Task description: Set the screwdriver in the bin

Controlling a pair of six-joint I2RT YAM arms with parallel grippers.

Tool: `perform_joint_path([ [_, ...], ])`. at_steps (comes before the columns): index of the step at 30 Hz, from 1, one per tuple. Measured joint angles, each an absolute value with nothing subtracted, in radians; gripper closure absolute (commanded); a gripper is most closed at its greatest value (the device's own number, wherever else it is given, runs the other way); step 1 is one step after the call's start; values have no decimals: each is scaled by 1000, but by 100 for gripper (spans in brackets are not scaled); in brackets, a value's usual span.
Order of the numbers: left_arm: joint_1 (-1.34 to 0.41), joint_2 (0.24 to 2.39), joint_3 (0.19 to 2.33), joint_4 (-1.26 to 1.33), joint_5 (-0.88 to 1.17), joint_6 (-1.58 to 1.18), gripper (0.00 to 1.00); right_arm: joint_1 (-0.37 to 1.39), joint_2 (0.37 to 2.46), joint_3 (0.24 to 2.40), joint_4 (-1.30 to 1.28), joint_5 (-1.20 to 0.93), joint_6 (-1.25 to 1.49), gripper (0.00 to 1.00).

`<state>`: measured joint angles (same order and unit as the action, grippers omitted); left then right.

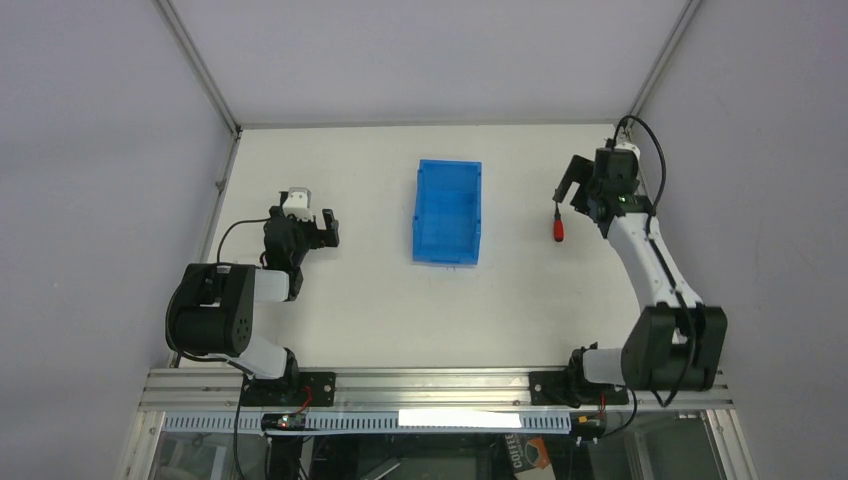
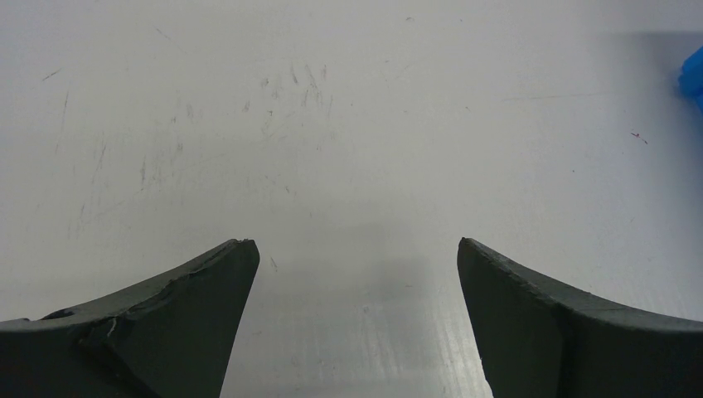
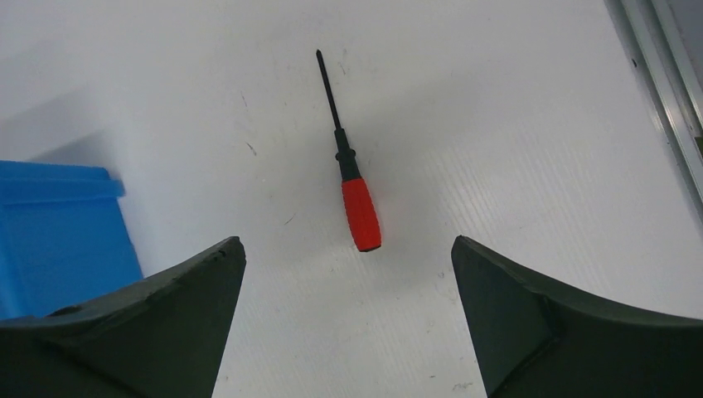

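The screwdriver [image 1: 559, 229] has a red handle and a thin black shaft and lies flat on the white table, right of the blue bin [image 1: 447, 212]. My right gripper [image 1: 577, 192] hovers just above and beside it, open and empty. In the right wrist view the screwdriver [image 3: 361, 213] lies ahead of and between the open fingers, its handle end towards my gripper [image 3: 346, 240], its tip pointing away. A corner of the bin [image 3: 54, 236] shows at the left. My left gripper [image 1: 327, 229] is open and empty left of the bin, over bare table [image 2: 356, 242].
A metal frame rail [image 3: 663, 75] runs along the table's right edge, well away from the screwdriver. Grey walls enclose the table on three sides. A blue bin corner [image 2: 695, 76] shows at the far right of the left wrist view.
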<state>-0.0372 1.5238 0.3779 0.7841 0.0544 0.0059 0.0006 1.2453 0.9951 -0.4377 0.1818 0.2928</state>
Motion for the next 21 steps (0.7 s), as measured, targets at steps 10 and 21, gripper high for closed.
perform_joint_path([
  [10,-37,1524,377,784,54,6,1,1,1760,1313,-665,149,190,17],
  [21,-37,1524,377,785,54,6,1,-2,1938,1347,-700,113,142,72],
])
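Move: The screwdriver lies below my right hand, its middle about 5 cm ahead, 1 cm left and 16 cm down; its red handle is the near end, only some 2 cm ahead of me. The blue bin's middle is roughly 25 cm to the left of my right hand, 6 cm ahead and 14 cm lower. From my idle left hand the screwdriver is about 52 cm to the right, 2 cm ahead and 5 cm down. I drop my right hand steeply, about 15 cm, onto the screwdriver's red handle, easing forward some 3 cm early on and slowing near the table. On the way my fingers tip down by about 35 degrees until they point nearly straight down, and they close from wide open to roughly half, ending astride the handle without visibly gripping it. ##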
